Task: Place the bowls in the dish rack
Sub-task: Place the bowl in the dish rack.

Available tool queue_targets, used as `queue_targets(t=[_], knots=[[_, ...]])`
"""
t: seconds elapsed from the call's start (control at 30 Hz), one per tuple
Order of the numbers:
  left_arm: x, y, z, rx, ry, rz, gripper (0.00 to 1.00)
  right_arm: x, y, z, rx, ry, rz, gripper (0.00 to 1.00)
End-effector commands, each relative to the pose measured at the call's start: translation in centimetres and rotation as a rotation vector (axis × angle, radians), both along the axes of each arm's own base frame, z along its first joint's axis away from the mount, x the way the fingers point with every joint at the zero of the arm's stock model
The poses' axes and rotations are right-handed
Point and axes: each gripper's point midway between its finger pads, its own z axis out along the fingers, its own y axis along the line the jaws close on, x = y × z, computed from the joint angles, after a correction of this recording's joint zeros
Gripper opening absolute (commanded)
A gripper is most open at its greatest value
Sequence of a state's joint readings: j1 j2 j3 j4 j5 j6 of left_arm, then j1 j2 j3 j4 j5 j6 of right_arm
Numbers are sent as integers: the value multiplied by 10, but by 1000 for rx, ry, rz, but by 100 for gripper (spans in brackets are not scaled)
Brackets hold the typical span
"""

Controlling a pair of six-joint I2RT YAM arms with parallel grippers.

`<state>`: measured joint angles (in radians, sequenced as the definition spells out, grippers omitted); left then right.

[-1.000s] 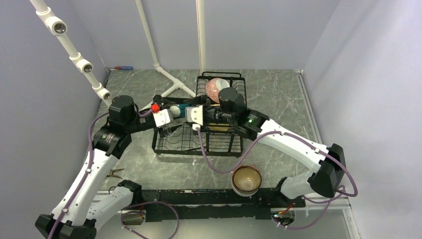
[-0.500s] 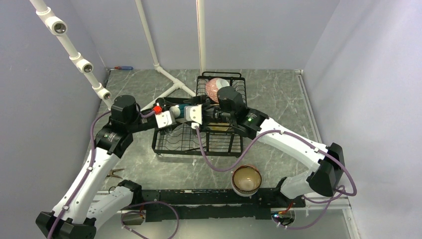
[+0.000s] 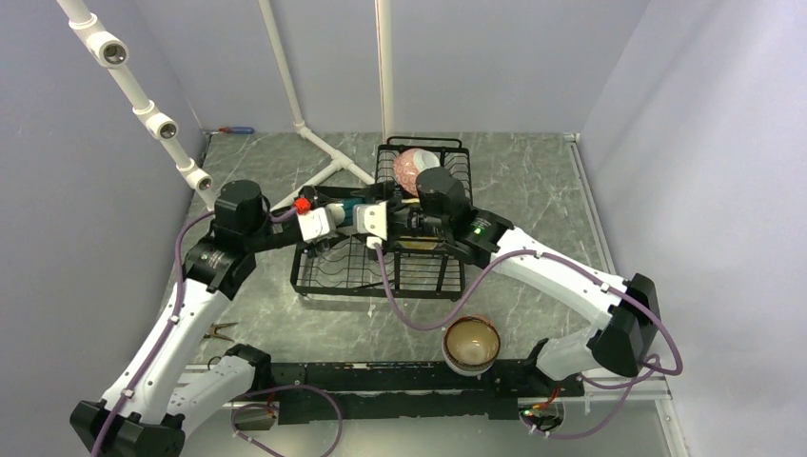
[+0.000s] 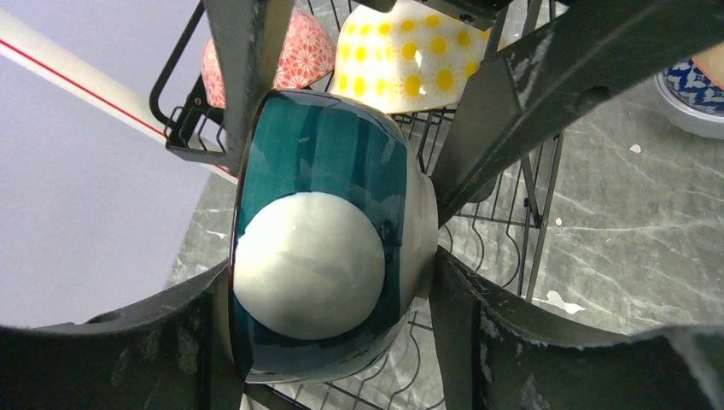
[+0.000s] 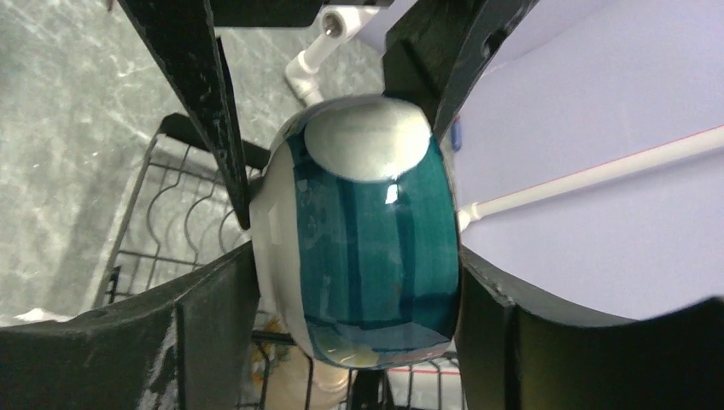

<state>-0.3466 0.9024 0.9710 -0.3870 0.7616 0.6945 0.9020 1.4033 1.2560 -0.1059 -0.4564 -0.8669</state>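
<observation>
A teal-and-white bowl (image 3: pixel 344 211) hangs on its edge over the left end of the black wire dish rack (image 3: pixel 381 278). My left gripper (image 4: pixel 329 286) is shut on the bowl (image 4: pixel 320 256) from the left, across rim and foot. From the right, my right gripper (image 5: pixel 359 260) is opening to let go of that same bowl (image 5: pixel 371 231). A pink-patterned bowl (image 3: pixel 411 164) and a yellow-dotted bowl (image 4: pixel 401 60) rest in the rack's raised basket. A stack of brown-rimmed bowls (image 3: pixel 471 343) stands near the front edge. The left wrist view shows a dark blue-patterned bowl (image 4: pixel 696 94) on the table.
A white pipe frame (image 3: pixel 314 143) stands behind the rack, with a slanted pipe (image 3: pixel 143 105) at the left. Small pliers (image 3: pixel 221 330) lie by the left arm's base, and a red-and-blue tool (image 3: pixel 236 129) lies at the back wall.
My left gripper's fingers have closed onto the teal-and-white bowl, which the right gripper was holding before. Both wrists have barely moved.
</observation>
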Motion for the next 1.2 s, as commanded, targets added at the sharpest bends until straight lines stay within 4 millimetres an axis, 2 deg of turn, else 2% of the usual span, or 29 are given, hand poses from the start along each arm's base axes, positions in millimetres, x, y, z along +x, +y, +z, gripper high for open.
queue_targets(t=[0.0,0.13,0.17,0.4,0.53,0.7,0.83,1.17], knots=[[1,2,2,-30,75,50,3,0,2,56,154,-154,17,83],[1,7,-7,-35,125,100,3,-1,2,51,142,-167,24,98],[1,9,-9,-35,135,116,3,-1,2,51,140,-170,26,99],[7,17,-26,-65,224,224,3,0,0,50,144,-180,16,100],[14,17,-36,-137,307,302,3,-5,-5,58,170,-183,15,100],[20,11,-56,-265,464,369,3,-17,-10,69,204,-183,46,100],[21,-2,-73,-333,586,350,3,-23,-15,72,216,-187,55,100],[43,-25,-96,-425,820,336,3,-30,-23,75,222,-194,57,100]])
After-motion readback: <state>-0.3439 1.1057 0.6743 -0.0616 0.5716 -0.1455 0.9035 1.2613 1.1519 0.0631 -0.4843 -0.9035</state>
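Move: The left hand holds the teal bowl; its free spot in the rack's lower left bay lies about 20 cm below, 3 cm ahead and 1 cm right. The beige bowl sits some 6 cm beyond that spot and 3 cm farther right; the yellow-dotted bowl on the upper tier is 3 cm ahead, 13 right and 12 below the hand. From the right hand, the spot is 3 cm ahead, 2 left and 21 below. Right fingers release the teal bowl; left hand, tilting down, lowers it some 14 cm towards the rack spot. ##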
